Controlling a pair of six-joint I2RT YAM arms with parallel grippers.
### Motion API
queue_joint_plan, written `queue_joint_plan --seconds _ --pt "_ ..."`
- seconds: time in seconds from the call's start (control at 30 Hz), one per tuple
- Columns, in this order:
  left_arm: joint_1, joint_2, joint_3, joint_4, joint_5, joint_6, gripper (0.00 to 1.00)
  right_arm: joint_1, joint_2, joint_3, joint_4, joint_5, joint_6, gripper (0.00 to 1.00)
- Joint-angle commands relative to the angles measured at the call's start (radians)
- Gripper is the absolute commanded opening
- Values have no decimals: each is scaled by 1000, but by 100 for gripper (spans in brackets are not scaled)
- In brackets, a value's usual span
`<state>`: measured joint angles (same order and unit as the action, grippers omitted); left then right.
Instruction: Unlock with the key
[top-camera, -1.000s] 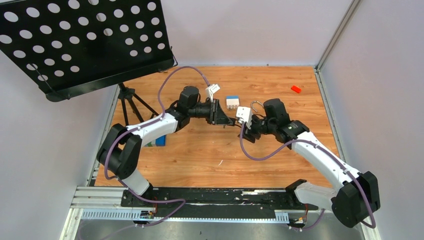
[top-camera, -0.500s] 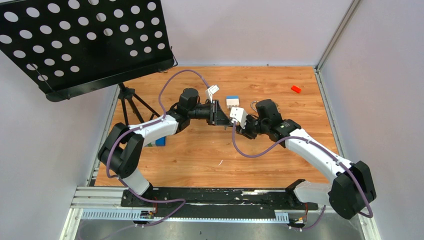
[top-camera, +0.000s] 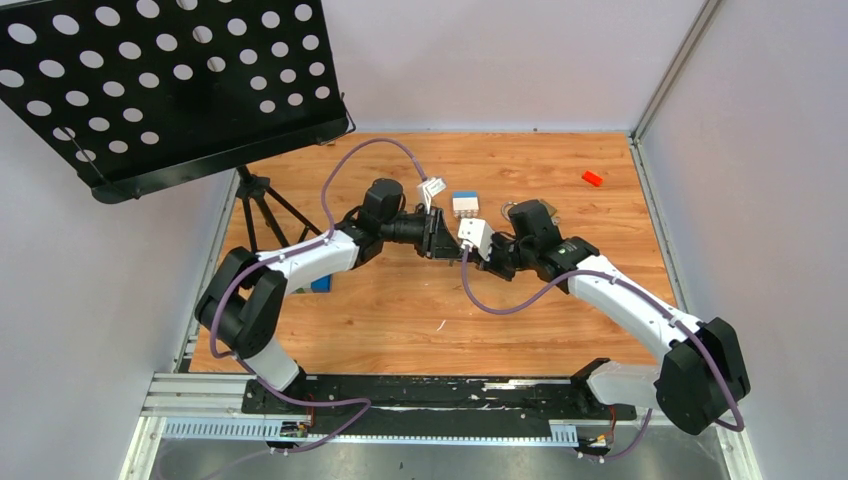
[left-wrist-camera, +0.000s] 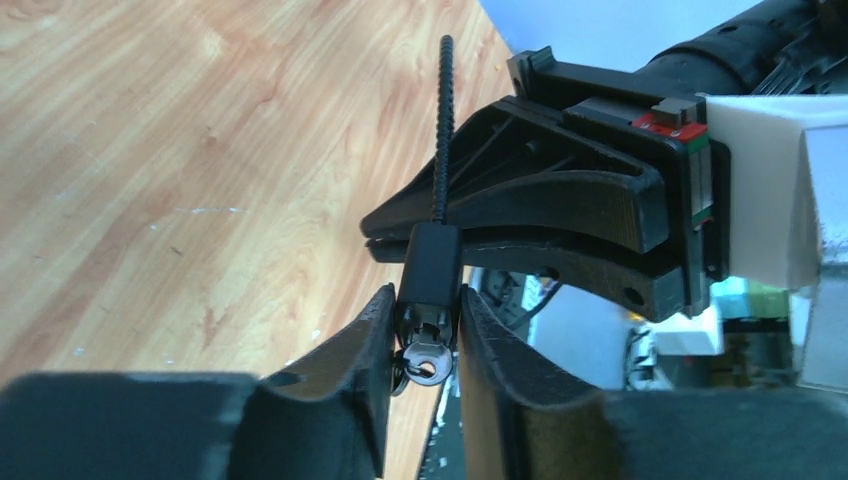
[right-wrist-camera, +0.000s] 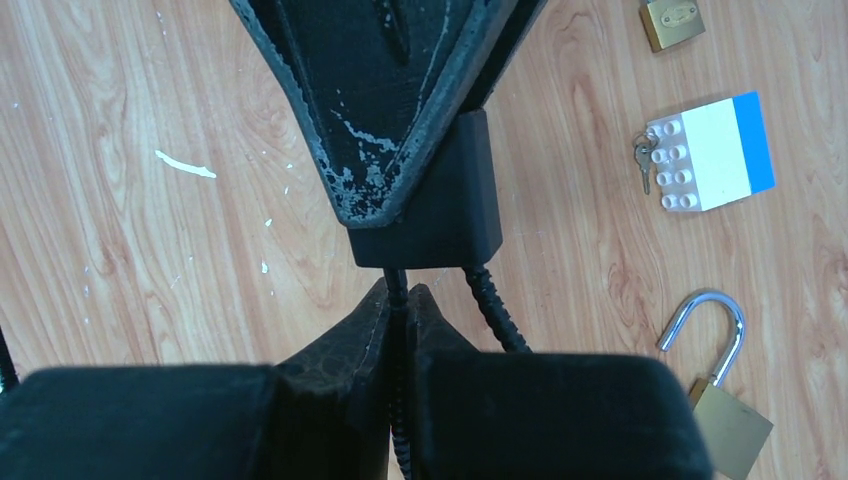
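Note:
My left gripper (left-wrist-camera: 428, 300) is shut on the blocky black end (left-wrist-camera: 432, 260) of a black cable, held above the table. A small dull grey key (left-wrist-camera: 430, 365) sticks out of that block's end between my left fingers. The ribbed cable (right-wrist-camera: 398, 300) runs from the block (right-wrist-camera: 440, 210) into my right gripper (right-wrist-camera: 398, 295), which is shut on it just below the block. In the top view both grippers meet nose to nose, left (top-camera: 447, 243) and right (top-camera: 472, 256).
On the wood lie an open brass padlock (right-wrist-camera: 725, 400), a small brass padlock (right-wrist-camera: 672, 22), and a white and blue brick (right-wrist-camera: 712, 150) with another tiny key (right-wrist-camera: 643, 160) beside it. A red brick (top-camera: 592, 178) sits far right; a music stand (top-camera: 170, 80) overhangs the left.
My right gripper has moved down a little beside the left gripper and closed on the cable. The left gripper kept its hold on the block, turning slightly.

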<state>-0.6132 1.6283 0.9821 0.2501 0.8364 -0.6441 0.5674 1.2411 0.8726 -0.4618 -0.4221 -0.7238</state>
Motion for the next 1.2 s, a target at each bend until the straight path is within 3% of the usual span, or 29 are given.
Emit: queue_joint_plan --seconds 0.0,0.33,0.37,0.57,0.87,1.07,1.17 --pt "11 -64 41 -101 -105 185 41 4 -11 69 -39 -79 -38 0" --pt "11 -215 40 -233 -274 528 98 -15 1 99 -149 -202 -69 0" --pt "11 -232 34 -235 -286 568 100 -17 6 109 -167 -225 -74 0" --pt "12 -332 -54 -218 -343 855 100 -28 49 156 -264 -350 -89 0" --pt "12 -489 -147 -279 -389 1019 100 -29 63 142 -256 -385 -78 0" --pt "13 -512 -158 -423 -244 1136 100 -28 76 143 -259 -398 -69 0" --pt "12 -494 -138 -445 -192 1065 100 -28 97 155 -270 -419 -68 0"
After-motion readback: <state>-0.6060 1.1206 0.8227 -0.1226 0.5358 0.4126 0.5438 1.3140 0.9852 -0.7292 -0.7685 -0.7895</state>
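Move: The black lock sits between the left fingertips, about 1 cm to their right; from the right hand, which pinches its cable, it is some 3 cm left and 1 cm ahead, 1 cm lower. From the left hand, on the table about 14 cm below, the white-blue block lies some 17 cm straight ahead, the small padlock 16 cm ahead and 9 cm left, the open padlock 16 cm ahead and 14 cm right. Left fingers open, free the lock and retreat 10 cm left, rolling; the right draws it back 6 cm. ##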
